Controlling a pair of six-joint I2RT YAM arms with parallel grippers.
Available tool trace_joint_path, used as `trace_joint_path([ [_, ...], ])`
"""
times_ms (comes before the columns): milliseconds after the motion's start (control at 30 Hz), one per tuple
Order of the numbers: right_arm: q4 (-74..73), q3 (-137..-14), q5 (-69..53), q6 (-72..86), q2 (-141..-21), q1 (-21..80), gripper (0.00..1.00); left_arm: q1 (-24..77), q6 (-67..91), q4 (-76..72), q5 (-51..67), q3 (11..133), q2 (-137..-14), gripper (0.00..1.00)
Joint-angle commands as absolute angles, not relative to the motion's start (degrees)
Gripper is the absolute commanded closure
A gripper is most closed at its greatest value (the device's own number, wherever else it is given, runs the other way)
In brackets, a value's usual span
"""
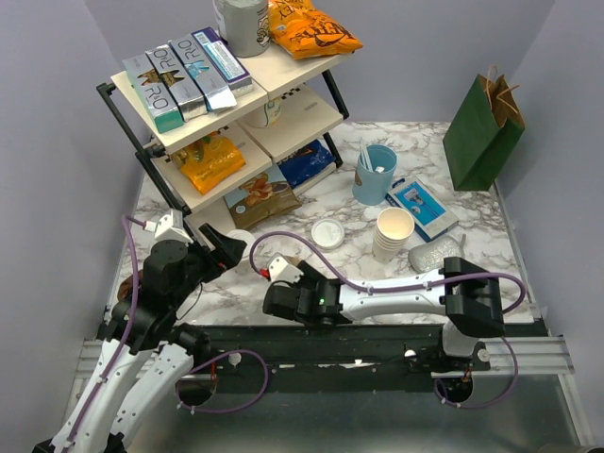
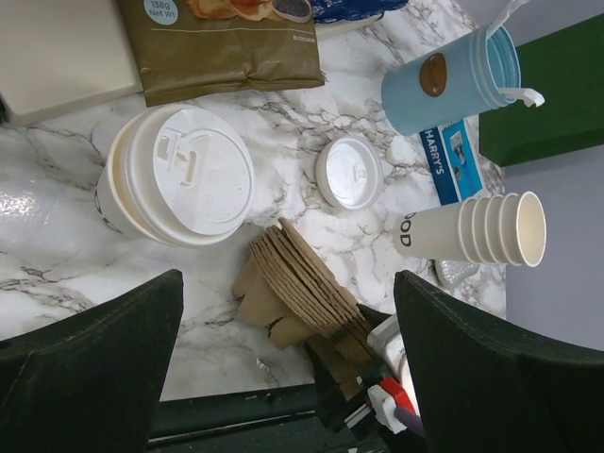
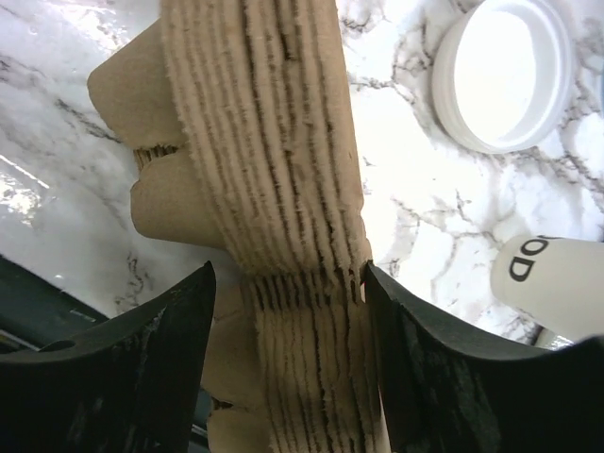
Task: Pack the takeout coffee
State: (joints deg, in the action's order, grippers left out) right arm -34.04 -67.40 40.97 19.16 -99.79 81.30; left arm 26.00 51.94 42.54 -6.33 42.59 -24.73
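Observation:
The takeout coffee (image 2: 179, 175), a cream paper cup with a white lid, stands on the marble top below the shelf, half hidden behind my left gripper in the top view (image 1: 242, 238). My left gripper (image 1: 229, 253) (image 2: 288, 311) hangs open just near of it, holding nothing. A stack of brown cardboard sleeves (image 2: 302, 283) (image 3: 274, 170) lies between the jaws of my right gripper (image 1: 272, 283) (image 3: 288, 274). The right jaw touches the stack's edge and the left jaw stands apart from it, so the gripper is open.
A loose white lid (image 1: 327, 233) (image 2: 349, 173) lies right of the coffee. A stack of lidless cream cups (image 1: 394, 233), a light blue cup (image 1: 375, 173), a blue box (image 1: 422, 209) and a green paper bag (image 1: 484, 127) stand farther right. The snack shelf (image 1: 217, 104) fills the back left.

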Motion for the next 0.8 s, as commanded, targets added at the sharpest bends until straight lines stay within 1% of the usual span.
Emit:
trace_joint_path([
  [0, -31.1, -67.8, 34.9, 21.7, -97.8, 81.9, 0.27, 26.2, 52.3, 42.2, -4.6, 41.7, -25.1, 0.01],
  [33, -29.8, -67.3, 33.6, 21.7, -97.5, 81.9, 0.27, 26.3, 52.4, 42.1, -4.6, 41.7, -25.1, 0.01],
  [133, -26.6, -66.4, 28.3, 20.8, -96.8, 82.1, 0.33, 26.2, 52.3, 42.1, -4.7, 41.7, -25.0, 0.01],
  [167, -26.2, -66.0, 28.0, 20.7, -96.9, 82.1, 0.42, 26.2, 52.4, 42.1, -4.7, 41.6, -25.0, 0.01],
  [233, -27.1, -66.4, 31.0, 20.3, -97.4, 82.1, 0.49, 26.2, 52.3, 42.1, -4.8, 41.6, -25.0, 0.01],
  [267, -28.1, -67.0, 33.1, 20.3, -97.6, 82.1, 0.6, 26.2, 52.1, 42.1, -4.9, 41.6, -25.1, 0.01],
  [367, -35.6, -69.1, 44.5, 20.7, -99.6, 82.1, 0.61, 26.3, 52.2, 42.2, -5.2, 41.4, -25.1, 0.01],
  [400, -38.2, -70.9, 51.3, 22.3, -100.5, 82.1, 0.61, 26.3, 52.2, 42.2, -5.5, 41.2, -25.1, 0.01],
  [433, -43.4, -71.5, 53.9, 23.1, -101.7, 82.1, 0.61, 26.2, 52.2, 42.2, -5.7, 41.2, -25.0, 0.01],
  [500, -47.9, -72.7, 60.8, 26.2, -105.0, 81.9, 0.61, 26.3, 52.3, 42.2, -5.9, 41.1, -25.0, 0.01],
  [533, -51.2, -73.0, 62.2, 27.0, -106.0, 81.9, 0.61, 26.3, 52.3, 42.3, -6.0, 41.1, -25.0, 0.01],
  [633, -54.0, -73.8, 64.6, 30.1, -109.4, 80.8, 0.6, 26.3, 52.5, 42.5, -6.2, 41.2, -24.9, 0.01],
  [667, -53.8, -74.0, 64.4, 30.1, -110.2, 80.7, 0.57, 26.3, 52.5, 42.5, -6.2, 41.3, -25.0, 0.01],
  [733, -53.7, -75.1, 63.3, 31.2, -112.0, 80.6, 0.55, 26.3, 52.5, 42.7, -6.4, 41.4, -25.0, 0.01],
  [767, -53.4, -75.7, 62.2, 31.3, -112.3, 80.6, 0.51, 26.2, 52.4, 42.8, -6.6, 41.4, -25.0, 0.01],
])
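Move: The stack of brown cup carriers is already between the right gripper's open fingers, its middle about 3 cm ahead and 2 cm below. From this hand the loose lid lies some 8 cm ahead, 8 cm right and 6 cm down; the lidded cup about 5 cm ahead and 10 cm left; the nested paper cups 5 cm ahead and roughly 19 cm right. From the idle left gripper the carriers are about level ahead, 9 cm right and 17 cm below. Shift the right gripper about 3 cm left and back with its fingers loosely around the carrier stack, then shut them to pinch its layered edge. Keeping hold, reverse and swing the stack some 8 cm right and forward towards the loose lid, at nearly constant height, rolling the hand's left side down, tipping the fingertips up and turning clockwise, some 30 degrees in all. ##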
